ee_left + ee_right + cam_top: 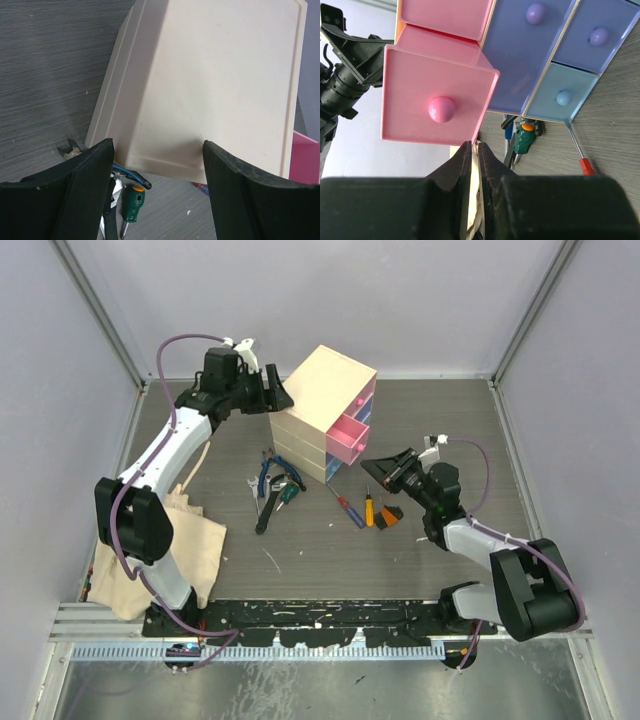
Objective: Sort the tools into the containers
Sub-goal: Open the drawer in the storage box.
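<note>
The cream chest [325, 390] stands at the table's back centre, its lower pink drawer [348, 438] pulled out. My right gripper [378, 468] is shut and empty; in the right wrist view its tips [474, 144] sit just under that drawer's front [435, 85], below the knob [441, 109]. My left gripper [278, 392] is open at the chest's back left corner, the cream wall [215, 75] showing between its fingers [95, 165]. Blue pliers [272, 470], a green screwdriver [288, 495], a silver wrench [253, 485], a red screwdriver [348, 508], an orange one [368, 510] and a black-orange piece [390, 514] lie in front.
A beige cloth bag [170, 540] lies at the left by the left arm's base. A thin pale stick [270, 560] lies near the front. Purple drawers [530, 45] and a blue drawer [562, 95] are shut. Grey walls enclose three sides of the table.
</note>
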{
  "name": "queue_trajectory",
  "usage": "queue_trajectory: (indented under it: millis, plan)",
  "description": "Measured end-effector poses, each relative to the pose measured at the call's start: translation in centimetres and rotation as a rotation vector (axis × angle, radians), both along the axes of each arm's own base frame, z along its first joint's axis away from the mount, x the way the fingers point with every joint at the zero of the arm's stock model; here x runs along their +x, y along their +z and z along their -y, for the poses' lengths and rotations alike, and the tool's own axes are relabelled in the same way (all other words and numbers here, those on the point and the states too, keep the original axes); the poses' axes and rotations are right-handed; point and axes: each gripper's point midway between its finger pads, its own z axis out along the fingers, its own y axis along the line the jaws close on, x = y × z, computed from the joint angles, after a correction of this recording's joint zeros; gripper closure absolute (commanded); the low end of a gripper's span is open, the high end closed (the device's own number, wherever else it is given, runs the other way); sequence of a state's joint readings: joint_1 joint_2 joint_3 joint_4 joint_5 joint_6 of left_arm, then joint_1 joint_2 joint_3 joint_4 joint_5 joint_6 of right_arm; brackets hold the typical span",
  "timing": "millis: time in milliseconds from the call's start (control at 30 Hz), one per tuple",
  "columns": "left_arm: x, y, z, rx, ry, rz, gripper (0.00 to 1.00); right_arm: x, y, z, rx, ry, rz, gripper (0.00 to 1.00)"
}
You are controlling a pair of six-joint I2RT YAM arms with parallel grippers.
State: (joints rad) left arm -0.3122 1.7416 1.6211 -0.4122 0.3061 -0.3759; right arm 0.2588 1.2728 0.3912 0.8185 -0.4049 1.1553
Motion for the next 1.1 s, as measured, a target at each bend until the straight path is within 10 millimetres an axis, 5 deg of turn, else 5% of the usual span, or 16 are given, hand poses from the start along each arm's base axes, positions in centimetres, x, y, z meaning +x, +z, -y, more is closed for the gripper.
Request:
queue_trajectory:
  millis: [467,1100]
  plan:
    - [0.0,0.0,0.0,0.000,0.000,0.000,0.28,-0.7,1.6,0.9,-0.011,-0.013,0.046,0.51]
    - [0.0,0.0,0.0,-0.001,-0.001,0.000,0.28,1.6,2.1,-0.2,0.064,0.010,0.025,0.54]
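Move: The pink knob of the already pulled-out drawer is about 3 cm ahead of the right fingers, 1 cm left and 2 cm higher. The closed pink drawer's knob lies some 8 cm farther out than that knob and 1 cm to its right. The yellow screwdriver lies about 3 cm back, 2 cm right and 12 cm below the right hand. From the left gripper, the open drawer's knob lies about 7 cm back, 16 cm right and 4 cm lower. Ease the right gripper about 1 cm right and back with a slight dip, then lift it nearly 2 cm while spreading the nearly shut fingers to about half open. Next send it forward about 2.5 cm towards the open drawer's knob, so the tips come up close on either side of it; don't close. ##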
